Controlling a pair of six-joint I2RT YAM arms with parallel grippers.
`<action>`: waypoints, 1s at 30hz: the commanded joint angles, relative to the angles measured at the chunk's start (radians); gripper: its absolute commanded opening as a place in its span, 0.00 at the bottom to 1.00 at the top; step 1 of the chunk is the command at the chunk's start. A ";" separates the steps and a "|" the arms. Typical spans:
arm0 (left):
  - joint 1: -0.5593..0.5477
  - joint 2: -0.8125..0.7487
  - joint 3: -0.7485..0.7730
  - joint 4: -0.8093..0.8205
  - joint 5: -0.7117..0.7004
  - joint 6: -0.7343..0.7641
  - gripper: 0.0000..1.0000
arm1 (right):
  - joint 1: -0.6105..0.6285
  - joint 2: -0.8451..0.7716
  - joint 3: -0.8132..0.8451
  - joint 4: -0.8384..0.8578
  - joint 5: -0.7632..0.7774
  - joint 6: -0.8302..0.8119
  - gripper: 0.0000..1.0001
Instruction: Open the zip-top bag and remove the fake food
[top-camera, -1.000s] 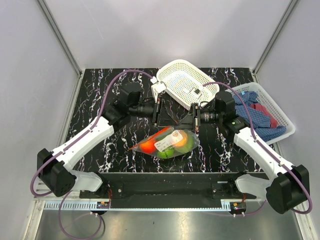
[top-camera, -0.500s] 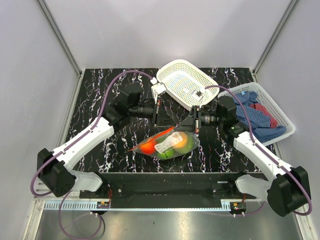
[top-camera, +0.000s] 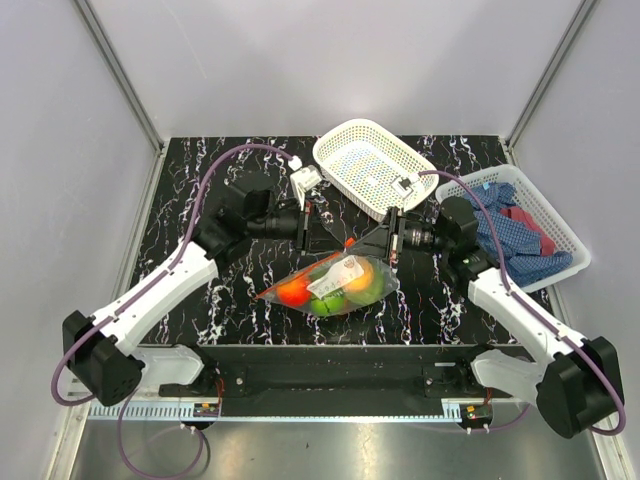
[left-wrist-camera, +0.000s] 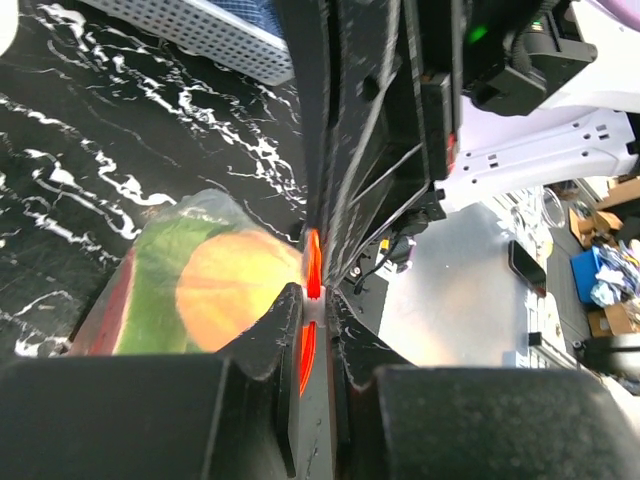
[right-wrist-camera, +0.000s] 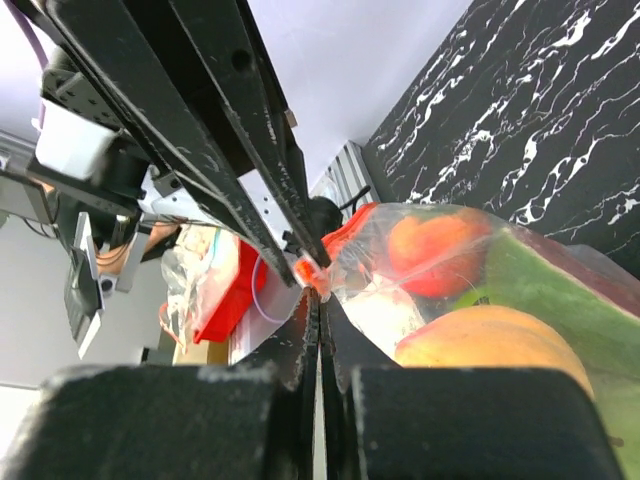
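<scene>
The clear zip-top bag (top-camera: 335, 283) hangs just above the table's middle, held at its top edge between both grippers. Inside is fake food: a red tomato (top-camera: 293, 291), a green fruit (top-camera: 336, 300) and an orange ball (top-camera: 363, 276). My left gripper (top-camera: 335, 243) comes from the left and is shut on the orange-red zip strip (left-wrist-camera: 313, 262), at its small white slider (left-wrist-camera: 313, 308). My right gripper (top-camera: 365, 245) comes from the right and is shut on the bag's edge (right-wrist-camera: 345, 262) beside the zip's end. The orange ball (left-wrist-camera: 235, 290) and the tomato (right-wrist-camera: 430, 250) press against the plastic.
An empty white lattice basket (top-camera: 373, 168) stands tilted behind the grippers. A second white basket (top-camera: 552, 215) at the right holds blue and red cloths (top-camera: 512, 232). Grey walls close in the black marbled table (top-camera: 190, 215) on three sides.
My left gripper has closed onto the zip strip, and the left arm has drawn back a little to the left. The right gripper stayed shut on the bag and barely moved.
</scene>
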 joint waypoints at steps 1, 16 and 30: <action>0.011 -0.051 -0.044 -0.065 -0.047 0.007 0.00 | -0.022 -0.060 0.021 0.094 0.084 0.024 0.00; 0.037 -0.453 -0.236 -0.372 -0.340 -0.135 0.00 | -0.167 0.143 0.182 0.012 0.071 -0.136 0.00; 0.037 -0.657 -0.348 -0.535 -0.386 -0.217 0.00 | -0.177 0.404 0.236 0.316 -0.068 -0.079 0.00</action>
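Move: The zip's free end lies about 16 cm left, 7 cm back and 8 cm below the left hand, which already pinches the slider beside the right fingers. Inside the bag, the tomato is roughly 10 cm left, 4 back and 10 below that hand; the peach is 4 right, 1 back and 9 below. The right hand holds the zip's near corner; the white basket is some 30 cm ahead of it, 7 right and 18 below. The zip slider, still pinched in the left fingers, is drawn along the orange zip to its other end: the left hand goes some 12 cm left, also back and down, its wrist turning counter-clockwise. The right hand keeps its pinch on the near corner and pulls it about 11 cm forward towards the white basket, sinking a little late on. ##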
